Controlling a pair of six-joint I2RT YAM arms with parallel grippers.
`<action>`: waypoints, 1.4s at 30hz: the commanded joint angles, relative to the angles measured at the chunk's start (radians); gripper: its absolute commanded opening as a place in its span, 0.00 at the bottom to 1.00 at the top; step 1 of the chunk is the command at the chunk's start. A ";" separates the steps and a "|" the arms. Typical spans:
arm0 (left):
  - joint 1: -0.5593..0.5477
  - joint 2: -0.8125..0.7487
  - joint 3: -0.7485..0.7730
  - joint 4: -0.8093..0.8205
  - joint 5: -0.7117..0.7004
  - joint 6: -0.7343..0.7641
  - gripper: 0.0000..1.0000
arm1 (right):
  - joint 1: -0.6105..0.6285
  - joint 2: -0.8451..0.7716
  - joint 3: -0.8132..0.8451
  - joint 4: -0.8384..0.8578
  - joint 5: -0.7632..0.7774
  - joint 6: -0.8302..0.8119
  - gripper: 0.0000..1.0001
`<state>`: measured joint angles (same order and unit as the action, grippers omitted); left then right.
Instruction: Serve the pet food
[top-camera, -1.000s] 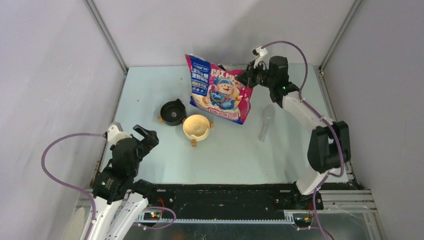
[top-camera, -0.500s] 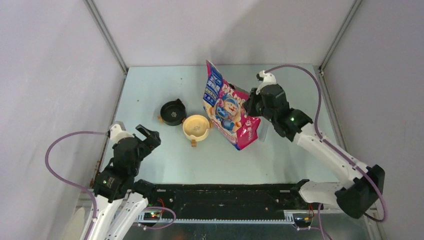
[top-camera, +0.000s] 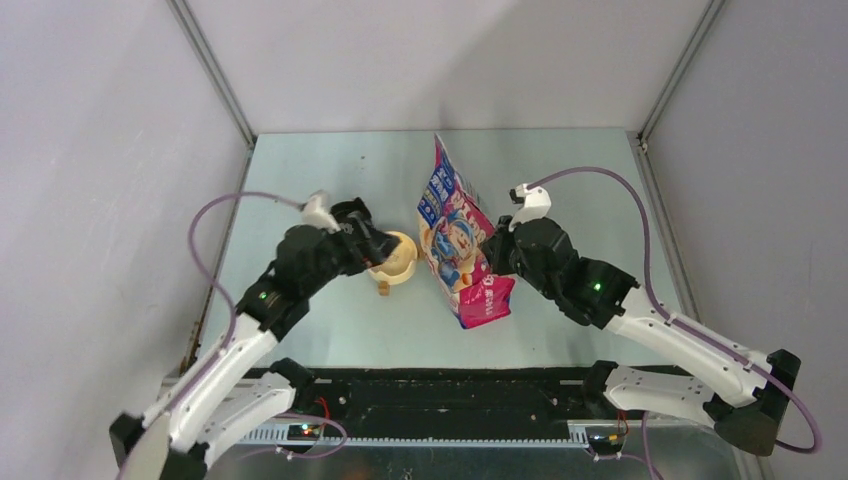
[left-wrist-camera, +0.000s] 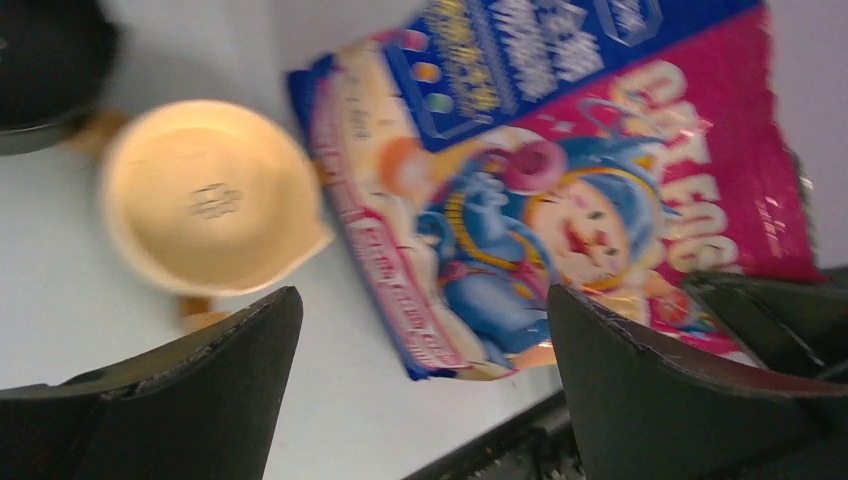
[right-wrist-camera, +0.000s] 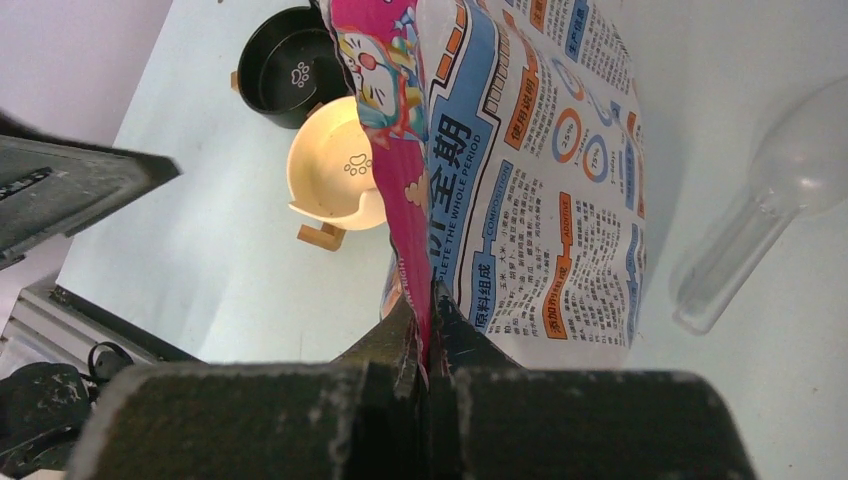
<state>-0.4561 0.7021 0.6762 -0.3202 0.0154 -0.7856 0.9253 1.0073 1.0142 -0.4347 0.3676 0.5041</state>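
Observation:
The blue-and-pink cat bag (top-camera: 455, 245) hangs tilted in the middle of the table, just right of the cream bowl (top-camera: 402, 264). My right gripper (top-camera: 497, 257) is shut on the bag's pink edge (right-wrist-camera: 425, 270). The right wrist view shows the bag's printed back (right-wrist-camera: 530, 180). My left gripper (top-camera: 383, 248) hovers over the bowls with its jaws wide open and nothing between them. Past it, the left wrist view shows the cream bowl (left-wrist-camera: 205, 195) and the bag's front (left-wrist-camera: 560, 190). Both bowls look empty. The pet food is hidden from every view.
A black bowl (right-wrist-camera: 290, 70) stands just behind the cream bowl (right-wrist-camera: 340, 170); my left arm covers it in the top view. A clear plastic scoop (right-wrist-camera: 770, 210) lies on the table to the bag's right. The black base rail (top-camera: 450, 390) runs along the near edge.
My right arm has carried the bag from the back of the table nearer, to beside the cream bowl. My left arm has reached from the near left out over the bowls.

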 joint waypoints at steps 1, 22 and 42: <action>-0.162 0.206 0.180 0.253 0.091 0.030 0.99 | 0.038 -0.037 0.024 0.137 -0.068 0.046 0.00; -0.295 0.606 0.507 0.253 0.090 0.043 0.99 | -0.054 0.047 -0.045 0.158 -0.130 -0.004 0.00; -0.320 0.622 0.491 0.214 -0.012 0.023 0.72 | -0.041 0.014 -0.068 0.180 -0.148 0.002 0.00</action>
<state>-0.7689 1.3167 1.1488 -0.1066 0.0322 -0.7692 0.8703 1.0206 0.9554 -0.3077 0.2604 0.4973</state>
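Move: The bag's top edge, which the left hand goes for, is some 20 cm to its right, about 8 cm ahead and 4 cm above. Low beneath that hand, roughly 20 cm down, the cream bowl is 4 cm ahead and 3 cm right, the black bowl 12 cm ahead and 9 cm left. The right hand already pinches the near end of that edge, whose middle lies 11 cm ahead and 4 cm left of it, about level. Rightward and rising, the left hand sweeps about 17 cm from above the bowls to the bag's top edge, also going a little forward and turning some 20 degrees clockwise. It then hovers there beside the right hand, fingers closing by about a quarter; whether they touch the bag can't be seen. The right hand keeps its pinch, easing barely a centimetre forward and left. ##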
